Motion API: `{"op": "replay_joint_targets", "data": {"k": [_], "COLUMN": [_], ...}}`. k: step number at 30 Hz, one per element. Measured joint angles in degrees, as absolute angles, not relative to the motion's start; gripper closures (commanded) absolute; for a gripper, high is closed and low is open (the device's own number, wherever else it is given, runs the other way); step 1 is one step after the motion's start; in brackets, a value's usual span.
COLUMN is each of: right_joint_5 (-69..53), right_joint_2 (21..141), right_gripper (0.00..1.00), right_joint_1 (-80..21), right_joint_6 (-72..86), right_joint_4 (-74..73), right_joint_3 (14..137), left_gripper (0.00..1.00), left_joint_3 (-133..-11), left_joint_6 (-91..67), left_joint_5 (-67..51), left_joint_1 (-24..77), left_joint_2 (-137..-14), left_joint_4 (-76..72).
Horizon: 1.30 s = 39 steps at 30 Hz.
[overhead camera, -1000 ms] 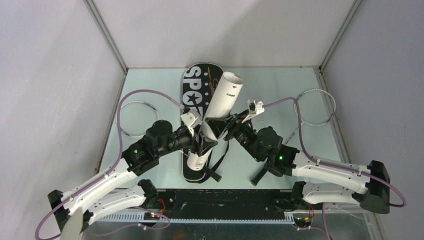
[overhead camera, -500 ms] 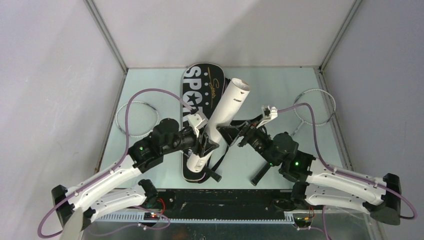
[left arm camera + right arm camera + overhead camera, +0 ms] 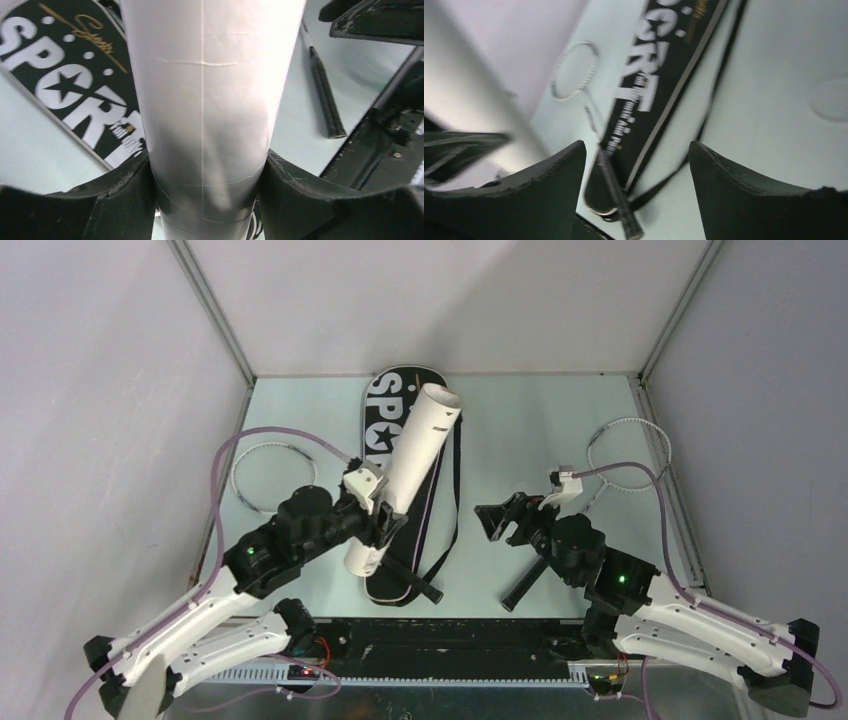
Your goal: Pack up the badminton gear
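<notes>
A long white cardboard tube [image 3: 405, 475] slants up over the black bag lettered "SPORT" [image 3: 385, 410], which lies flat mid-table. My left gripper [image 3: 378, 527] is shut on the tube's lower part; in the left wrist view both black fingers press the tube [image 3: 210, 100] on either side, with the bag [image 3: 75, 90] below. My right gripper [image 3: 495, 522] stands open and empty to the right of the bag, over bare table. One silver racket head [image 3: 270, 475] lies at the left and another [image 3: 628, 452] at the right, its black handle [image 3: 525, 585] near my right arm.
The bag's black strap [image 3: 447, 540] trails to its right side. A second black racket handle [image 3: 425, 588] pokes out at the bag's near end. Grey walls with metal posts close in the table on three sides. A black rail [image 3: 450, 635] runs along the near edge.
My right gripper has let go of the tube, opened and drawn back to the right. The left gripper has swung the tube leftwards over the bag, holding it alone.
</notes>
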<state>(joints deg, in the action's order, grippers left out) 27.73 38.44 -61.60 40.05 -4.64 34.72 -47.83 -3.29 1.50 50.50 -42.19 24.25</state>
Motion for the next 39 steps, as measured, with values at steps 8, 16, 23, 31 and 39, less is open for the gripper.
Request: {"op": "replay_joint_targets", "data": {"k": [8, 16, 23, 31, 39], "right_joint_5": [25.41, 8.62, -0.6, -1.06, -1.8], "right_joint_2": [41.15, 52.6, 66.3, 76.99, 84.88], "right_gripper": [0.44, 0.55, 0.61, 0.63, 0.64], "right_joint_1": [-44.99, -19.73, -7.84, -6.5, -6.35], "right_joint_6": [43.13, 37.95, 36.01, 36.88, 36.99], "right_joint_4": [-15.92, -16.25, -15.64, -15.2, -13.54], "right_joint_3": [32.27, 32.29, 32.58, 38.83, 42.89], "left_gripper": [0.6, 0.6, 0.6, 0.6, 0.6], "left_joint_3": [-47.44, -44.56, -43.92, -43.92, -43.9], "left_joint_6": [2.81, 5.1, 5.65, 6.07, 6.11], "left_joint_5": [5.69, 2.5, -0.51, -3.01, -3.77], "left_joint_1": [50.48, 50.48, 50.5, 50.5, 50.5], "left_joint_2": [-33.19, -28.36, -29.69, -30.15, -29.56], "left_joint_4": [29.52, 30.22, 31.05, 31.07, 31.07]}}
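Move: The clear tube lid lies flat on the table, roughly 20 cm ahead of the right gripper, 12 cm to its right and some 28 cm below. The bag's strap runs about 18 cm left of the lid, and the black racket grip lies some 25 cm nearer the bases than the lid, level with it sideways. From the left gripper, which already holds the white tube, the lid is about 21 cm ahead, 35 cm right and 28 cm down. Swing the right gripper down about 20 cm and some 17 cm to the right, reaching forward as it drops, then ease on mostly forward towards the clear lid, stopping short. Tip its fingers down some 45 degrees, turn them clockwise and bring them to under half open. Keep the left gripper's hold on the tube, shifting it a few centimetres left, then back, its fingers tipping up slightly. ##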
